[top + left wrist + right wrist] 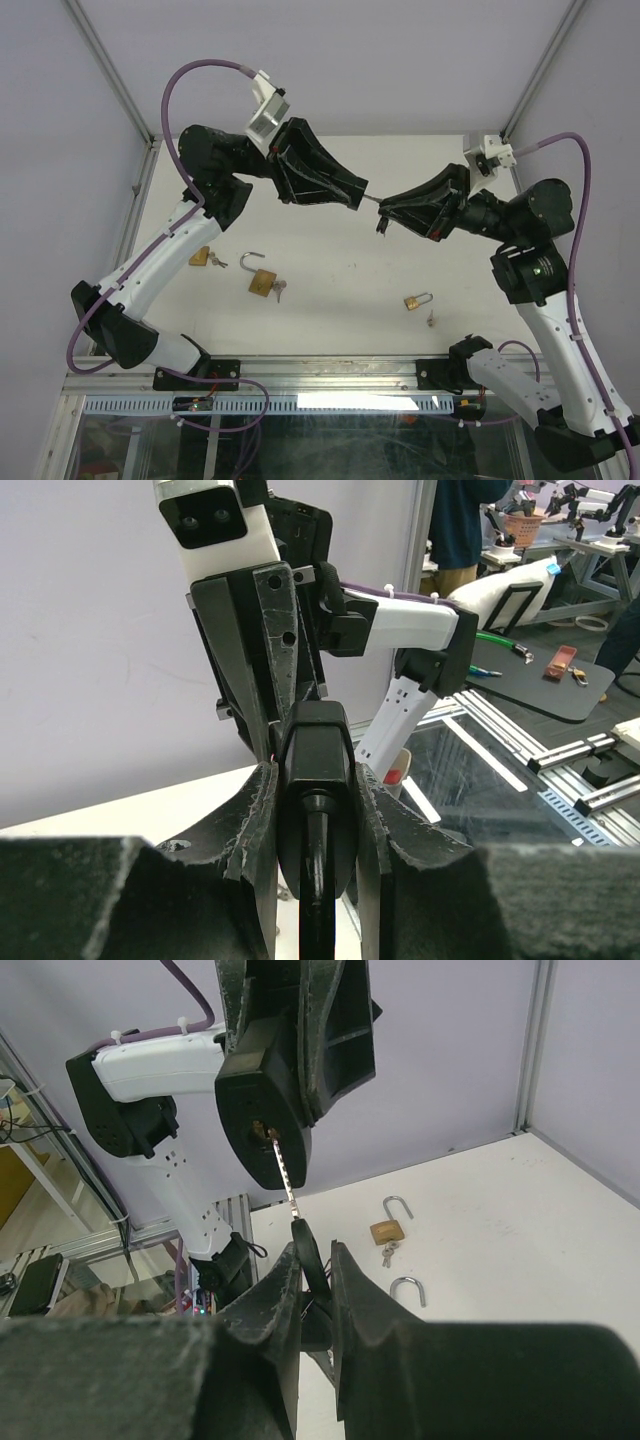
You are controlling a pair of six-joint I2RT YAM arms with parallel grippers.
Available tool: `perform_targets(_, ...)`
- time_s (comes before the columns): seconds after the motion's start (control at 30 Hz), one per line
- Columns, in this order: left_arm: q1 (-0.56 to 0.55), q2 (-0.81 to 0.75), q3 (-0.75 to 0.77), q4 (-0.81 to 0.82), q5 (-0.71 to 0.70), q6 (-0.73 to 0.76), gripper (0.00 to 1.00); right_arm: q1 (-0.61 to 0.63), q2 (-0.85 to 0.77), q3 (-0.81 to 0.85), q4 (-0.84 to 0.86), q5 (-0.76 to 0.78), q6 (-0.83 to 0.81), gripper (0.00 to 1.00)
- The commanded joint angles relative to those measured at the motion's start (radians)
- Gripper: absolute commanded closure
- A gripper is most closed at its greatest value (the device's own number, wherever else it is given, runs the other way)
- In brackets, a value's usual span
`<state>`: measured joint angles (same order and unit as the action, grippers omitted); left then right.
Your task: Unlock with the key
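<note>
A black padlock is held in the air over the table, with my left gripper shut on its body; the shackle points back toward the wrist. In the right wrist view the padlock's keyhole end faces me. A silver key blade runs from that keyhole down to a black key head, which my right gripper is shut on. From above, the left gripper and the right gripper meet tip to tip above the table's middle, joined by the key.
On the white table lie a brass padlock with an open shackle and keys, another brass padlock with keys at the left, and a small brass padlock with a loose key at the right.
</note>
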<state>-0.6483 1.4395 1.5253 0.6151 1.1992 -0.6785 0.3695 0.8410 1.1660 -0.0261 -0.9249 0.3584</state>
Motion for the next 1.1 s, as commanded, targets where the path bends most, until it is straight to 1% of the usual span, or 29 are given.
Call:
perform_targets(0.0,-0.01,-0.04,0.019,0.015,-0.075,0.032,1.0,0.011,0.006,0.015,0.043,-0.019,0.001,1.0)
perform_targets(0.1,-0.01,-0.043,0.013,0.004,-0.08,0.045,1.0,0.014,0.001,0.013,0.037,-0.04,-0.005,1.0)
perform_targets(0.23,-0.011,-0.044,0.011,-0.005,-0.073,0.052,1.0,0.017,0.001,0.035,-0.024,0.018,-0.035,1.0)
perform_targets(0.47,-0.011,-0.059,-0.024,-0.146,-0.076,0.202,1.0,0.022,0.02,0.092,-0.158,0.097,-0.106,1.0)
perform_targets(0.5,-0.014,-0.06,-0.025,-0.175,-0.081,0.225,1.0,0.024,0.024,0.101,-0.173,0.107,-0.114,1.0)
perform_targets(0.6,-0.021,-0.072,-0.023,-0.357,-0.126,0.377,1.0,0.028,0.036,0.13,-0.201,0.117,-0.137,1.0)
perform_targets(0.63,-0.021,-0.075,-0.027,-0.389,-0.149,0.403,1.0,0.029,0.044,0.137,-0.212,0.109,-0.144,1.0)
perform_targets(0.67,-0.021,-0.077,-0.029,-0.393,-0.164,0.405,1.0,0.031,0.055,0.149,-0.232,0.105,-0.153,1.0)
perform_targets(0.77,-0.028,-0.077,-0.028,-0.385,-0.137,0.417,1.0,0.042,0.075,0.167,-0.306,0.115,-0.201,1.0)
perform_targets(0.83,-0.027,-0.073,-0.024,-0.424,-0.133,0.435,1.0,0.045,0.082,0.176,-0.35,0.092,-0.257,1.0)
perform_targets(0.9,-0.026,-0.072,-0.021,-0.449,-0.123,0.446,1.0,0.045,0.116,0.216,-0.475,0.057,-0.357,1.0)
perform_targets(0.97,-0.014,-0.082,-0.045,-0.369,-0.098,0.402,1.0,0.044,0.145,0.254,-0.612,0.038,-0.458,1.0)
perform_targets(1.03,0.001,-0.093,-0.078,-0.271,-0.081,0.34,1.0,0.045,0.152,0.257,-0.655,0.004,-0.501,1.0)
perform_targets(1.07,0.002,-0.093,-0.076,-0.277,-0.077,0.343,1.0,0.045,0.152,0.25,-0.655,0.004,-0.501,1.0)
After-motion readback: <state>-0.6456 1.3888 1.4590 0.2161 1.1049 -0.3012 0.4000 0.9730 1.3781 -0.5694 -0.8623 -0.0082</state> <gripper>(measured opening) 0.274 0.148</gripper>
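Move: The black padlock that the right hand's key is aimed at is about 6 cm to this hand's left, 3 cm higher and some 1 cm farther out, its keyhole at the key's tip. From the left hand, which holds that padlock, the key lies about 4 cm right, 2 cm lower and 1 cm back. On the table some 45 cm below the right hand lie the open brass padlock, 23 cm left and 4 cm ahead, and the small brass padlock, 12 cm right and 1 cm back. Down and somewhat forward, both hands travel together, slowly at first and then faster, each sinking about 5 cm with the key's tip kept at the keyhole. The right hand tips its fingers and the key downward by some 15 degrees; the left tilts its fingertips slightly down and swings the padlock counter-clockwise. Both keep their grip. ##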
